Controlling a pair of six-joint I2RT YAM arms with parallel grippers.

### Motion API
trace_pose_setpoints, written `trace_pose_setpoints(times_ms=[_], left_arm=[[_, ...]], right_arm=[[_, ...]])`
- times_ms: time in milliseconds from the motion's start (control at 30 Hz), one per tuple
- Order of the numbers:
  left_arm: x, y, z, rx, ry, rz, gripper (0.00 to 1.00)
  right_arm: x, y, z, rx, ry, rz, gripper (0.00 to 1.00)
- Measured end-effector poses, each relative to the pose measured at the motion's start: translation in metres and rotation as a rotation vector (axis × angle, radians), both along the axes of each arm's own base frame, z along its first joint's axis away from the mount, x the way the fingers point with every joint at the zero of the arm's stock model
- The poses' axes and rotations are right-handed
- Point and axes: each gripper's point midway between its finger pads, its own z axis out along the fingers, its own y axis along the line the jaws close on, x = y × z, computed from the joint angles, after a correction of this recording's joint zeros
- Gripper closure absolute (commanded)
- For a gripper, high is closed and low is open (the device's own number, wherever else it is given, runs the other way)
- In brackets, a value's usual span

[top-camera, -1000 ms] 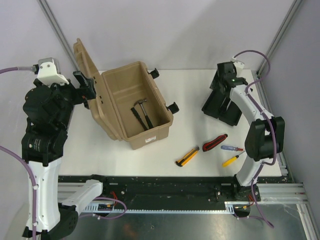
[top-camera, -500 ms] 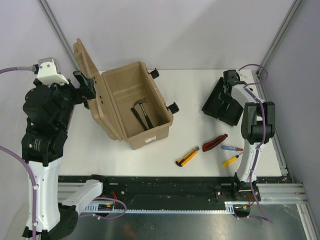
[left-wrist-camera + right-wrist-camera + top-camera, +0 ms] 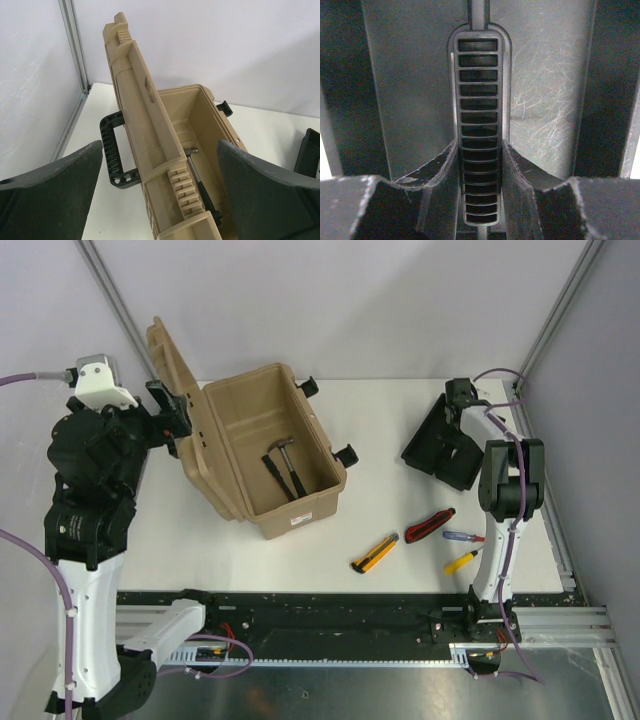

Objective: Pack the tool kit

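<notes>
The tool kit [image 3: 245, 378], a tan ribbed box, stands open at the table's back left with its lid [image 3: 168, 352] raised. A hammer [image 3: 286, 464] lies inside. My left gripper [image 3: 170, 412] hovers open just left of the lid. In the left wrist view the lid's edge [image 3: 150, 130] runs between its wide-apart fingers [image 3: 55, 195], with the kit's black handle [image 3: 111, 150] to the left. My right gripper [image 3: 458, 403] is at the back right on a black tray [image 3: 445, 448]. In the right wrist view its fingers [image 3: 440, 175] press both sides of the tray's slotted handle [image 3: 479, 100].
A yellow-black utility knife [image 3: 375, 552], a red-black tool [image 3: 430, 525], a blue-red screwdriver [image 3: 463, 536] and a yellow screwdriver [image 3: 462, 561] lie at the front right. Metal frame posts [image 3: 112, 302] rise at the back corners. A black rail [image 3: 330, 608] borders the near edge.
My right arm has reached down onto the black tray and its jaws have closed from wide open onto the slotted handle. The left arm and the tool kit have not moved.
</notes>
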Motion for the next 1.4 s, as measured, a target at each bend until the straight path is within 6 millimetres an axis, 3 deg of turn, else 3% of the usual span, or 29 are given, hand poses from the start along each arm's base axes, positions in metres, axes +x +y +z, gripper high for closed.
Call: trace_pose_setpoints(times_ms=[200, 333, 467, 567, 633, 733, 833, 867, 967, 1167, 1267, 1400], left_arm=[[0.003, 0.0, -0.002, 0.001, 0.008, 0.003, 0.01], [0.005, 0.0, -0.003, 0.002, 0.014, 0.003, 0.0], [0.007, 0.0, -0.005, 0.0, 0.02, 0.008, 0.01], [0.007, 0.0, -0.003, -0.006, 0.011, 0.011, 0.0], [0.006, 0.0, 0.001, -0.009, -0.001, 0.011, 0.01], [0.005, 0.001, 0.005, -0.012, -0.013, 0.01, 0.01], [0.003, 0.001, 0.006, -0.013, -0.018, 0.01, 0.01], [0.002, 0.001, 0.007, -0.013, -0.02, 0.01, 0.01], [0.001, 0.001, 0.008, -0.015, -0.024, 0.01, 0.01], [-0.002, 0.001, 0.01, -0.024, -0.032, 0.009, 0.01], [-0.004, 0.001, 0.011, -0.032, -0.039, 0.007, 0.01], [-0.007, 0.001, 0.013, -0.034, -0.048, 0.003, 0.01]], right_arm=[[0.001, 0.002, 0.005, -0.012, 0.006, 0.025, 1.0], [0.001, 0.011, 0.023, -0.03, -0.014, 0.073, 1.0], [0.002, 0.031, 0.072, -0.03, -0.104, 0.138, 1.0], [0.006, 0.058, 0.126, -0.027, -0.215, 0.208, 1.0], [0.008, 0.08, 0.162, -0.026, -0.291, 0.261, 1.0], [0.006, 0.13, 0.213, -0.023, -0.391, 0.37, 1.0], [-0.004, 0.176, 0.248, -0.008, -0.454, 0.467, 1.0], [-0.015, 0.205, 0.256, 0.005, -0.465, 0.529, 1.0], [-0.041, 0.258, 0.275, 0.031, -0.491, 0.641, 1.0], [-0.092, 0.352, 0.28, 0.076, -0.489, 0.844, 1.0], [-0.11, 0.391, 0.267, 0.088, -0.459, 0.915, 1.0], [-0.123, 0.427, 0.245, 0.106, -0.406, 0.954, 1.0]])
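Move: The right hand already grips the black tray by its centre bar, with the tray down on the table. The open case lies about 46 cm to its left and 8 cm back, its middle some 4 cm higher; the hammers inside are roughly 44 cm left, 12 cm back. The red knife is about 31 cm back, 9 cm left, and the yellow cutter 41 cm back, 23 cm left. From the left hand, the case is some 16 cm ahead, 15 cm right and 38 cm below. Up first, lifting the tray clear, the right hand then swings it high and fast to the left and somewhat back, over to the open case, about 43 cm across, turning it some 55 degrees counter-clockwise on the way. After rising nearly 30 cm, the hand sinks a few centimetres above the case, fingers keeping their hold on the centre bar. ##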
